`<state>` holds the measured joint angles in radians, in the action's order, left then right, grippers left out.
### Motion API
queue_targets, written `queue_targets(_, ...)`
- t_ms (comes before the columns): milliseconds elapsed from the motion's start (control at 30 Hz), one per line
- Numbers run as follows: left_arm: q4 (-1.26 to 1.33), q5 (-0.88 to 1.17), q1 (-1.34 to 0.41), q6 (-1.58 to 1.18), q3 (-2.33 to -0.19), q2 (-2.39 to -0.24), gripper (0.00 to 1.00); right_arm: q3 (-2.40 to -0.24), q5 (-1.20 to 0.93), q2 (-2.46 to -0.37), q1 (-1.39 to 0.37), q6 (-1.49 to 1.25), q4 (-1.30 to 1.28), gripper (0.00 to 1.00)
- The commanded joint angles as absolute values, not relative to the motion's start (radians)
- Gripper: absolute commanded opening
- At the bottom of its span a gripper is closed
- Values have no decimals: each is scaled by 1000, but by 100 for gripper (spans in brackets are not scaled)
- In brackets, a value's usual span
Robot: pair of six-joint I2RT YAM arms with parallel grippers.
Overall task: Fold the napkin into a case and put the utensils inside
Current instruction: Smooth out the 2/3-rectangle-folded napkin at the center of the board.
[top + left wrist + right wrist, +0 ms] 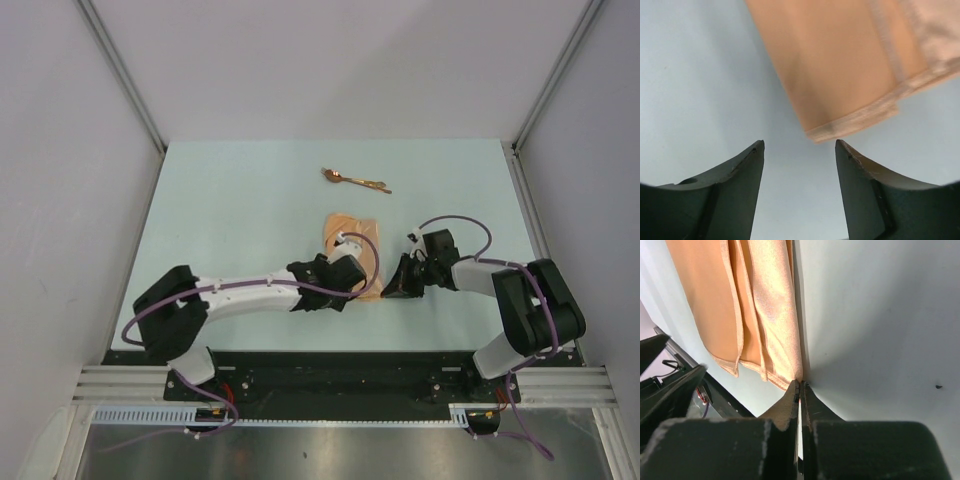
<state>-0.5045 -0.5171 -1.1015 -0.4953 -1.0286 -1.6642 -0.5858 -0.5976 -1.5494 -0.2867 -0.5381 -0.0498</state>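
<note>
The peach-orange napkin lies folded into a narrow strip at the table's middle, its near half hidden under my left arm. My left gripper hovers over it, open. In the left wrist view the empty fingers straddle bare table just short of the napkin's hemmed corner. My right gripper sits at the napkin's near right corner. Its jaws are pressed together on the tip of the folded edge. The copper utensils lie together farther back, apart from the cloth.
The pale table is walled in by white panels at the left, right and back. A black base rail runs along the near edge behind both arms.
</note>
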Motion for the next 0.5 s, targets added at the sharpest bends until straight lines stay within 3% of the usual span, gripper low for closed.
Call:
queue_targets(0,-389,-277,-1037,-479,-1022,-1514,64,-624,-620,-1568,-284,-486,-78,0)
queue_targets(67,-348,-197,-991,-485,-1022,-1490,63,-641,-626,-1563,-284,-463,-98,4)
queue_targets(167,-233,-8,-896,-498,-1061,-1502,56,-673,-604,-1559,-281,-442,-129,23)
queue_targets(267,-212,138,-844,-515,-1187,-1626,37,-721,-575,-1566,-281,-431,-147,32)
queue_targets(333,-212,181,-825,-534,-1280,-1745,26,-747,-572,-1583,-279,-430,-158,35)
queue_targets(467,-183,290,-796,-572,-1374,-1890,15,-788,-563,-1644,-281,-442,-141,38)
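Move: The left hand, open and roughly 3 cm up, is at the folded napkin's near-left corner, which lies about 2 cm ahead and 1 cm right; the napkin's middle is some 11 cm ahead and 7 cm right, the utensils about 31 cm ahead and 8 cm right. The right hand's shut tips are already on the near-right corner, with the napkin's middle roughly 10 cm ahead and 7 cm left, the utensils about 30 cm ahead and 6 cm left. The left hand rises first, then sweeps right and forward across the napkin to above its right-hand strip, about 10 cm right, 8 forward and 7 up in all, rolling some 35 degrees so its fingers swing to point rightward, and drawing them most of the way shut. The right hand opens its tips about a third, coming free of the near-right corner, and eases about 3 cm forward along the right edge while rising some 2 cm. ##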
